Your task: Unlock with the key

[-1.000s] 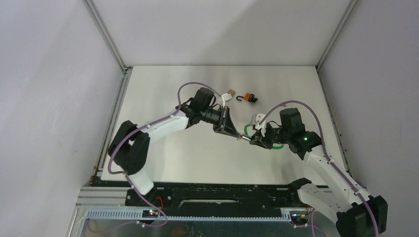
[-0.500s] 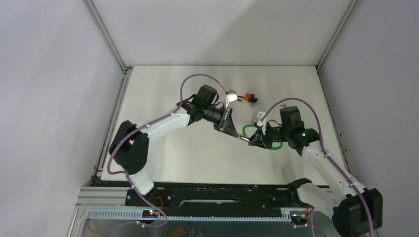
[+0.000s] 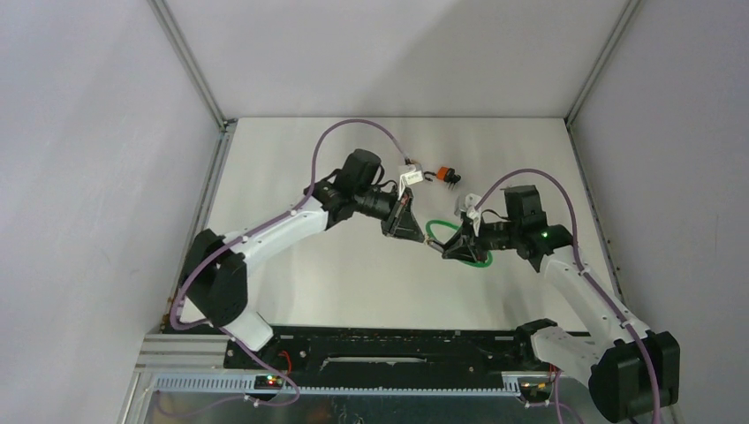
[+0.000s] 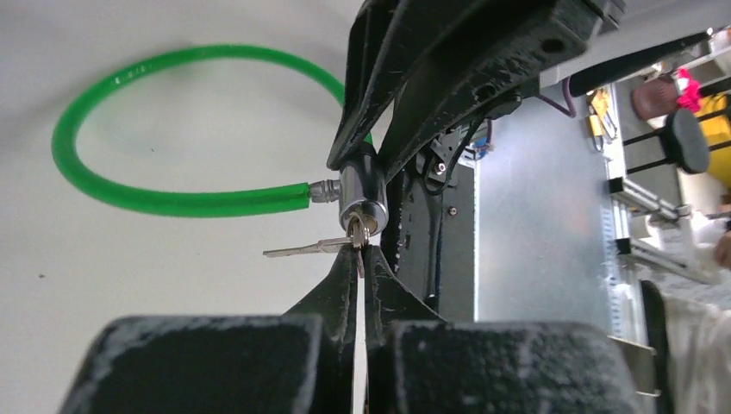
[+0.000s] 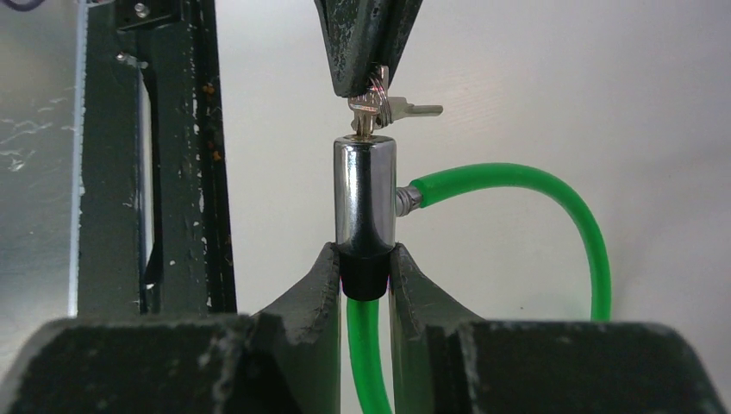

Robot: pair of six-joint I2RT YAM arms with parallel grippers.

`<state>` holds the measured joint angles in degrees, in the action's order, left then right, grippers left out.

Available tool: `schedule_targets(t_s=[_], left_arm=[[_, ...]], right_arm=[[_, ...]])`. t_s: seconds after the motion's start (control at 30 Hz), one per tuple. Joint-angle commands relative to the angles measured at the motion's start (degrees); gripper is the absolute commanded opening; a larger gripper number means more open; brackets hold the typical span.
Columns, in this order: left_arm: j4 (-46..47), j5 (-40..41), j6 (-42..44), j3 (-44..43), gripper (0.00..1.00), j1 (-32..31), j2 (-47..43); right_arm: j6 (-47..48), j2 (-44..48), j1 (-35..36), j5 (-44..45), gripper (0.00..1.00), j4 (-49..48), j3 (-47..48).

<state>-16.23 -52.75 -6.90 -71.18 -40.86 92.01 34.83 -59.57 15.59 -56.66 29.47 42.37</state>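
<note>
A green cable lock (image 3: pixel 430 231) with a chrome cylinder (image 5: pixel 365 190) hangs above the table's middle, between my two arms. My right gripper (image 5: pixel 366 263) is shut on the black end of the cylinder (image 4: pixel 362 194), and the green cable (image 5: pixel 534 177) loops out beside it. The key (image 4: pixel 360 237) sits in the cylinder's face, with a second key (image 4: pixel 302 250) sticking out sideways from the same ring. My left gripper (image 4: pixel 360 259) is shut on the key (image 5: pixel 366 116) and faces the right gripper (image 3: pixel 446 252) tip to tip. The left gripper (image 3: pixel 422 238) stands just left of the cylinder.
A small orange and black object (image 3: pixel 444 176) lies on the table behind the grippers. The black frame rail (image 5: pixel 172 155) runs along the near edge. White walls close in the table on three sides.
The green loop has shifted a little to the left beneath the right gripper. The left wrist has turned a lot and the right one a little, and they stay joined at the lock. The grips have not changed.
</note>
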Motion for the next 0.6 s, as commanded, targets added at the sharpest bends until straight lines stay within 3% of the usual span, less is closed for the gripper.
schedule_targets(t_s=[0.0,0.2,0.57], left_arm=[[5.6,-5.2,8.9,2.7,0.0,-1.2,-6.4],[4.7,-4.4,12.6,3.2,0.01,-1.7,-7.3],[4.2,-1.3,9.4,0.3,0.38,-1.5,-6.3]], right_arm=[[-0.8,-0.7,-0.9,-3.6,0.0,0.5,2.2],[-0.9,0.3,-1.6,-4.2,0.0,0.8,3.1],[-0.2,1.2,-2.7,-7.1,0.0,2.7,6.0]])
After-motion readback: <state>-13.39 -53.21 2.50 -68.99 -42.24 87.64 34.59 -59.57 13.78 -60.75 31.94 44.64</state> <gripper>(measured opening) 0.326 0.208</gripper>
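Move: The key is already between the left hand's shut fingers, its bit in the lock barrel, whose middle lies about 3 cm to that hand's right and 2 cm lower. The spare key on the ring sticks out about 2 cm ahead and 1 cm right; the green cable's loop centres some 8 cm right, 2 cm ahead and 6 cm below. The right hand grips the barrel's far end, with the key about 5 cm to its left and 4 cm higher. The left fingers let go of the key, opening to about a third after a last twist of some 10 degrees, clockwise looking from this hand towards the lock. Meanwhile the left hand rises nearly 2 cm and eases about 1 cm back; the right hand keeps its grip on the lock barrel and rises with it. ##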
